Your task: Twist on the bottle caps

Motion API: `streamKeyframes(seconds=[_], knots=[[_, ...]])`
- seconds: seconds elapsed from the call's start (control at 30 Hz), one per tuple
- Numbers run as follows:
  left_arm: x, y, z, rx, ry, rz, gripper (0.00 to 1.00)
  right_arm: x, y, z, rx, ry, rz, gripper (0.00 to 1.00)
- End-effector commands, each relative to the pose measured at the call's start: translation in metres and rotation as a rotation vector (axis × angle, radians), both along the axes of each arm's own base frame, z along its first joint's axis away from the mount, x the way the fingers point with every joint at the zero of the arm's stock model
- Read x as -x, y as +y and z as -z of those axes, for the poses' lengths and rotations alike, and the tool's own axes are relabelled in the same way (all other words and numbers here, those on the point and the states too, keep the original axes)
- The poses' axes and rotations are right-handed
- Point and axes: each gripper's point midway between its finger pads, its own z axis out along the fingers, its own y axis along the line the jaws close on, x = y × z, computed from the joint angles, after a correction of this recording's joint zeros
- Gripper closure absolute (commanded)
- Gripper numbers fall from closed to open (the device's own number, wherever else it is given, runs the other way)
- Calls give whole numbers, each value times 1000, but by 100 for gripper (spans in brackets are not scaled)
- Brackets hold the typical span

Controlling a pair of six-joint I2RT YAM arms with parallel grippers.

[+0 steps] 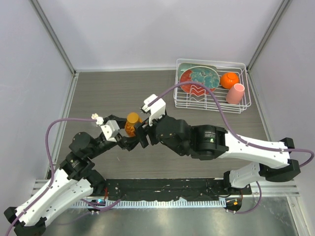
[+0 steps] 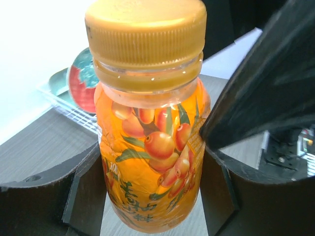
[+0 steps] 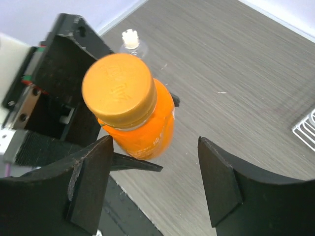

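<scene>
The translucent orange bottle (image 2: 152, 162) hangs upright above the table with my left gripper (image 2: 152, 201) shut on its body, one finger on each side. Its orange cap (image 2: 145, 39) sits on the neck. In the top view the bottle (image 1: 130, 129) is at mid-table between both arms. My right gripper (image 3: 155, 182) is open just beside the cap (image 3: 119, 91), its fingers apart and touching nothing. Further left, the clear bottle (image 3: 132, 48) stands on the table with the cream-white cap (image 3: 130, 35) on its neck; that cap (image 1: 97, 118) also shows from above.
A white wire rack (image 1: 212, 105) at the back right holds a red and teal plate (image 1: 199, 78), an orange bowl (image 1: 229, 79) and a pink cup (image 1: 236, 93). Grey walls close in the table on three sides.
</scene>
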Motion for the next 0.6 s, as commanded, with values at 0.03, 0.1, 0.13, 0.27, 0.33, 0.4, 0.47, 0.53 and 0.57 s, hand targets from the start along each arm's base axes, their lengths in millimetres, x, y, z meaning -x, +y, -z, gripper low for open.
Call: streamKeyframes(seconds=[0.03, 0.1, 0.13, 0.27, 0.33, 0.4, 0.47, 0.53, 0.57], knots=[[48, -21, -4, -10, -37, 299, 88, 34, -24, -56, -114, -55, -275, 26], [84, -28, 5, -46, -35, 514, 88, 69, -28, -64, -137, -75, -519, 26], [94, -28, 7, -55, -32, 574, 87, 83, -30, -70, -161, -88, -599, 25], [123, -26, 10, -74, -17, 747, 87, 118, -40, -85, -203, -115, -801, 23], [133, -24, 8, -75, -17, 806, 87, 121, -37, -86, -197, -134, -835, 21], [137, -24, 5, -73, 0, 838, 87, 127, -27, -85, -190, -133, -884, 22], [143, -22, 5, -77, 10, 876, 88, 131, -20, -85, -185, -145, -919, 21], [149, -21, 3, -80, 20, 911, 88, 134, -9, -83, -170, -155, -957, 22], [151, -20, 3, -81, 24, 923, 88, 134, -5, -81, -164, -156, -967, 22]])
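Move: The left hand already grips the orange bottle by its body; the cap on top lies about 5 cm above that hand and 2 cm ahead. From the open right hand, which had been working at this cap, the cap is some 4 cm to the left and 1 cm ahead, at about the same height. The clear bottle with its white cap stands on the table roughly 19 cm left of the left hand, 9 cm farther out and 25 cm below. Still pinching the orange bottle's body, the left hand swings back about 13 cm, turning clockwise some 45 degrees. The right hand stays wide open and travels back about 12 cm as well, bowing slightly right on the way and climbing some 8 cm to finish above the cap; its wrist turns nearly 50 degrees counter-clockwise until the fingers point left over the bottle. ##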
